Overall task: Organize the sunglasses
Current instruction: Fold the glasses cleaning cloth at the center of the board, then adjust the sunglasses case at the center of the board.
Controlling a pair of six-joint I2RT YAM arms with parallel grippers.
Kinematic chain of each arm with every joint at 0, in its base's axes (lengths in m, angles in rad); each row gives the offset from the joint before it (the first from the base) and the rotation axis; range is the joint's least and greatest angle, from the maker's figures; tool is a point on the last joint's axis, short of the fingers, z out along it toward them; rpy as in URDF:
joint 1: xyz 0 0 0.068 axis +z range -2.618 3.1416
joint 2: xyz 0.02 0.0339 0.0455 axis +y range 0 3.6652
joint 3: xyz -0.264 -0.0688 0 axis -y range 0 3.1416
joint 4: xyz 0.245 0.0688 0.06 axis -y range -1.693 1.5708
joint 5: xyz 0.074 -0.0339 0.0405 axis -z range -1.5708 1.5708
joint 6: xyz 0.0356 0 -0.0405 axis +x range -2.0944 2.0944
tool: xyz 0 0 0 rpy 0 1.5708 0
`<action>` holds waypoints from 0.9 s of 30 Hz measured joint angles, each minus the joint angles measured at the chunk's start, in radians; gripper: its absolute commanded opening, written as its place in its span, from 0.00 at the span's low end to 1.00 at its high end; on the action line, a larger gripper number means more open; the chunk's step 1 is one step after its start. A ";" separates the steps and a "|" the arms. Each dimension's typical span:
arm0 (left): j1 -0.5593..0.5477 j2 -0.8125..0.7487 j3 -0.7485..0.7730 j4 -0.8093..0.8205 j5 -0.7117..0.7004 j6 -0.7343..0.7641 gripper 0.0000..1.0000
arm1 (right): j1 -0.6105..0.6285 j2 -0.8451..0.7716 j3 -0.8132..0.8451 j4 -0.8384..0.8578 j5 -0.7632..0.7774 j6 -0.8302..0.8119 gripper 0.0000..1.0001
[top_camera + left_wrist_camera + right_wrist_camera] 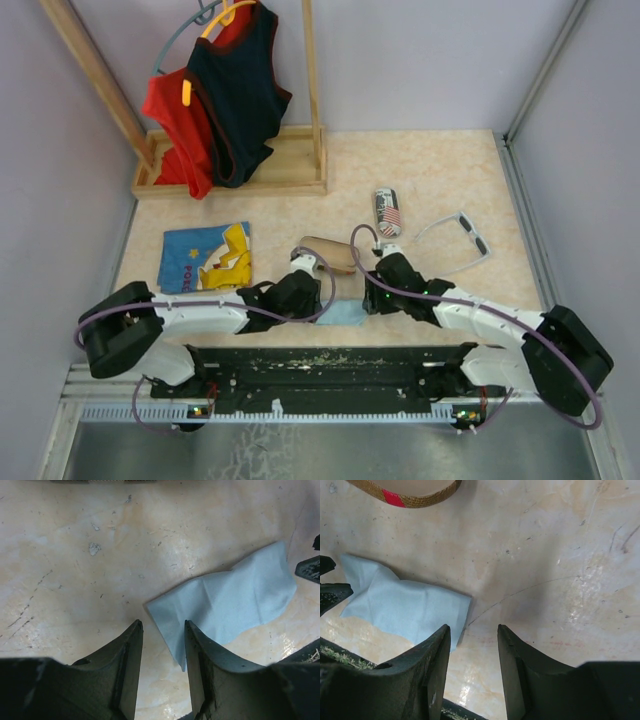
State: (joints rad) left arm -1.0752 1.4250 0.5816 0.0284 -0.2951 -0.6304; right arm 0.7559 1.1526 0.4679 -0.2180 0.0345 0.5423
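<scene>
The white-grey sunglasses [455,238] lie unfolded on the table at the right, apart from both arms. A light-blue cloth [345,313] [235,597] [405,607] lies flat between the two grippers. My left gripper [318,305] [162,627] is open at the cloth's left corner, with the cloth's edge between its fingers. My right gripper [370,300] [473,629] is open at the cloth's right end, over bare table, holding nothing.
A brown plaid case [325,255] [410,492] lies just behind the cloth. A flag-print case [387,212] stands farther back. A blue and yellow garment [205,257] lies at the left. A wooden rack [240,175] with red and dark tops fills the back left.
</scene>
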 measured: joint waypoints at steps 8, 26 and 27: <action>0.003 -0.128 -0.022 -0.064 -0.096 -0.050 0.49 | -0.002 -0.038 0.019 0.039 0.140 0.026 0.43; 0.024 -0.325 -0.072 -0.190 -0.238 -0.111 0.48 | -0.119 0.220 0.148 0.288 0.138 0.006 0.43; 0.024 -0.329 -0.073 -0.193 -0.239 -0.112 0.48 | -0.124 0.234 0.153 0.297 0.130 0.003 0.43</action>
State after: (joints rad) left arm -1.0508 1.0962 0.5083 -0.1642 -0.5339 -0.7425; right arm 0.6315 1.3865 0.6209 0.0788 0.1642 0.5457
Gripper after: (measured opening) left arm 0.485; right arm 0.430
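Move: The open glasses case lies about 13 cm ahead and 10 cm left of the right hand, nearly level with it in height; the flat folded cloth is centred some 7 cm to that hand's left and 1 cm back, and the flag-patterned case about 24 cm ahead and 5 cm right. From the left hand, the open case is roughly 14 cm ahead and 3 cm right, and the cloth's middle 6 cm right, level with it. Leave the folded cloth with both hands. Carry the right gripper about 11 cm forward, rising early and easing down a little, up to the open case's right end, its fingertips tipping forward and turning slightly clockwise. Draw the left gripper up and some 6 cm left, away from the cloth, turning about 15 degrees counter-clockwise. Keep both grippers part open. ##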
